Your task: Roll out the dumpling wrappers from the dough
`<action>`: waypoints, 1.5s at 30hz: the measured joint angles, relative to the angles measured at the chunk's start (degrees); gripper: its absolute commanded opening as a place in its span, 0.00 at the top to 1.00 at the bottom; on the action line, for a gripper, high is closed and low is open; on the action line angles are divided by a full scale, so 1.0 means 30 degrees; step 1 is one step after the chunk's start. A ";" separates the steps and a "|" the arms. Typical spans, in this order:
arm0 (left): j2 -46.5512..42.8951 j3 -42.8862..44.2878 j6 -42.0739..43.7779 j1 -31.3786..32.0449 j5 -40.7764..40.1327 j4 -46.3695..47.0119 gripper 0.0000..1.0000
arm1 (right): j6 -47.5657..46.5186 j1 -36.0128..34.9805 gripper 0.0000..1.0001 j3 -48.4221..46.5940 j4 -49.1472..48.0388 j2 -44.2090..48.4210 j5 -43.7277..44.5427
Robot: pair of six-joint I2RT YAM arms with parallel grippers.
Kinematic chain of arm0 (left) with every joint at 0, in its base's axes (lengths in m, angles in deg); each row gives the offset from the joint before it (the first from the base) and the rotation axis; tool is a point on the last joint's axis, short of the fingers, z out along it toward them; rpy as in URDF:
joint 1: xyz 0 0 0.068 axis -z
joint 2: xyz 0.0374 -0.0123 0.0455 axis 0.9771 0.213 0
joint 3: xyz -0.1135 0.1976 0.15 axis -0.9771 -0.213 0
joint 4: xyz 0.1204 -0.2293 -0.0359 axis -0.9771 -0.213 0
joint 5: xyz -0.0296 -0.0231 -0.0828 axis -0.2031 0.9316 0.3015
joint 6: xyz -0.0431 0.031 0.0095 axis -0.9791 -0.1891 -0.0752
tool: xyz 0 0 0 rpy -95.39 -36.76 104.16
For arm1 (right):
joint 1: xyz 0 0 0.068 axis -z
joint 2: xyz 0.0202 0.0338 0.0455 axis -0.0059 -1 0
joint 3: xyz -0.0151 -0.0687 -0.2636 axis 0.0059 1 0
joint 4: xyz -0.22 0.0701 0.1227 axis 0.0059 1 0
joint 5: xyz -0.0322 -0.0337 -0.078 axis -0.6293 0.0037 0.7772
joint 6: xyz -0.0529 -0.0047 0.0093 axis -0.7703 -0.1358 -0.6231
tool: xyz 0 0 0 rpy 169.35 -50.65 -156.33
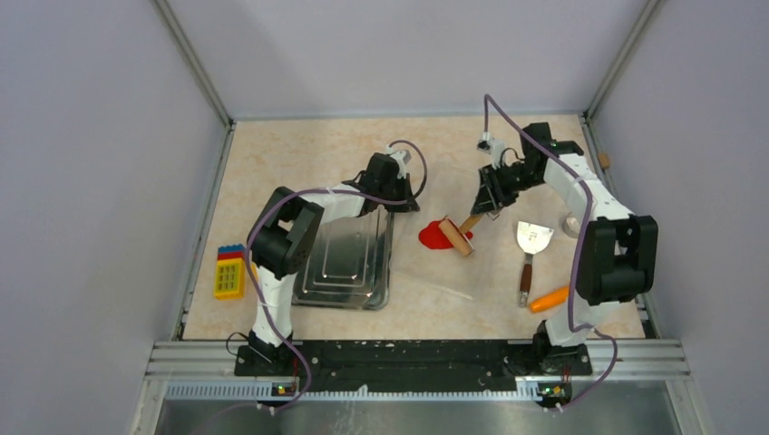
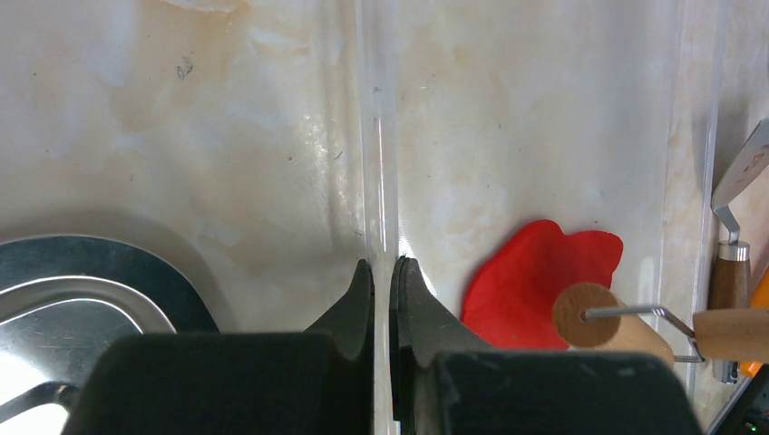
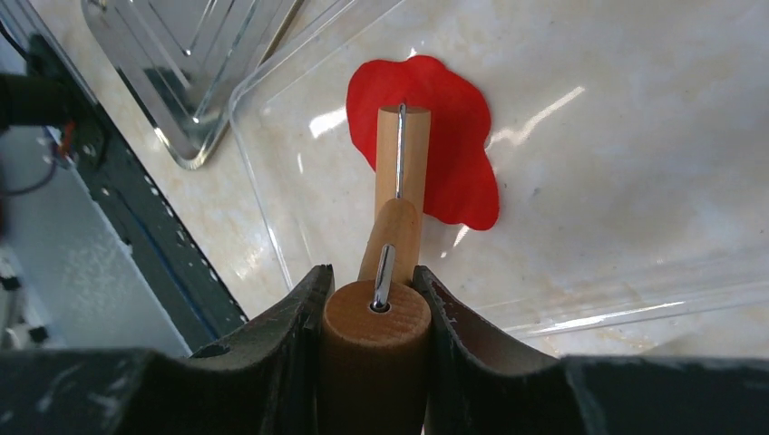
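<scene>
The dough (image 1: 433, 236) is a flat, irregular bright red sheet lying on a clear plastic sheet (image 1: 426, 272). A small wooden roller (image 1: 457, 235) rests across its right part. My right gripper (image 1: 485, 207) is shut on the roller's wooden handle (image 3: 376, 344), with the roller barrel (image 3: 402, 154) lying on the dough (image 3: 453, 136) ahead of the fingers. To the left of the dough (image 2: 526, 281), my left gripper (image 2: 383, 267) is shut on the raised edge of the clear plastic sheet (image 2: 379, 136). No dumpling wrappers are in view.
A metal tray (image 1: 349, 263) sits left of the clear sheet, under the left arm. A spatula (image 1: 530, 240) and an orange carrot (image 1: 549, 299) lie to the right. A yellow toy block (image 1: 228, 272) stands at the far left. Walls enclose the table.
</scene>
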 measured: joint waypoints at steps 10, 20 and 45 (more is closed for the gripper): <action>0.0000 0.0022 0.0029 0.0000 0.0015 -0.0007 1.00 | 0.2776 0.1137 1.00 -0.0022 -0.1836 -0.2652 -0.0831; 0.0000 0.0036 0.0029 0.0000 -0.0007 -0.0036 1.00 | 0.4248 0.1188 1.00 -0.0379 -0.2033 -0.4116 -0.0656; 0.0000 0.0029 0.0051 0.0000 -0.0015 -0.0029 1.00 | 0.5289 -0.0095 1.00 -0.0423 -0.2448 -0.4954 -0.0714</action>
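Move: The red dough lies on the clear board about 12 cm to the left and 4 cm ahead of the right gripper, some 14 cm below; the gripper already holds the roller by its handle, with the head raised over the dough. At about that same depth, the spatula's middle is some 9 cm to the right and 2 cm back, and the metal tray's about 36 cm left and 1 cm back. From the left gripper, the dough is about 8 cm right, 5 cm back and 3 cm lower. Bring the right gripper down about 6 cm and forward some 3 cm, tipping it about 15 degrees and turning it slightly clockwise, to set the roller on the dough; then ease it about 2.5 cm left, pushing the roller head towards the dough's near-left edge. Keep the handle gripped, and keep the left gripper still, pinching the board's edge. ##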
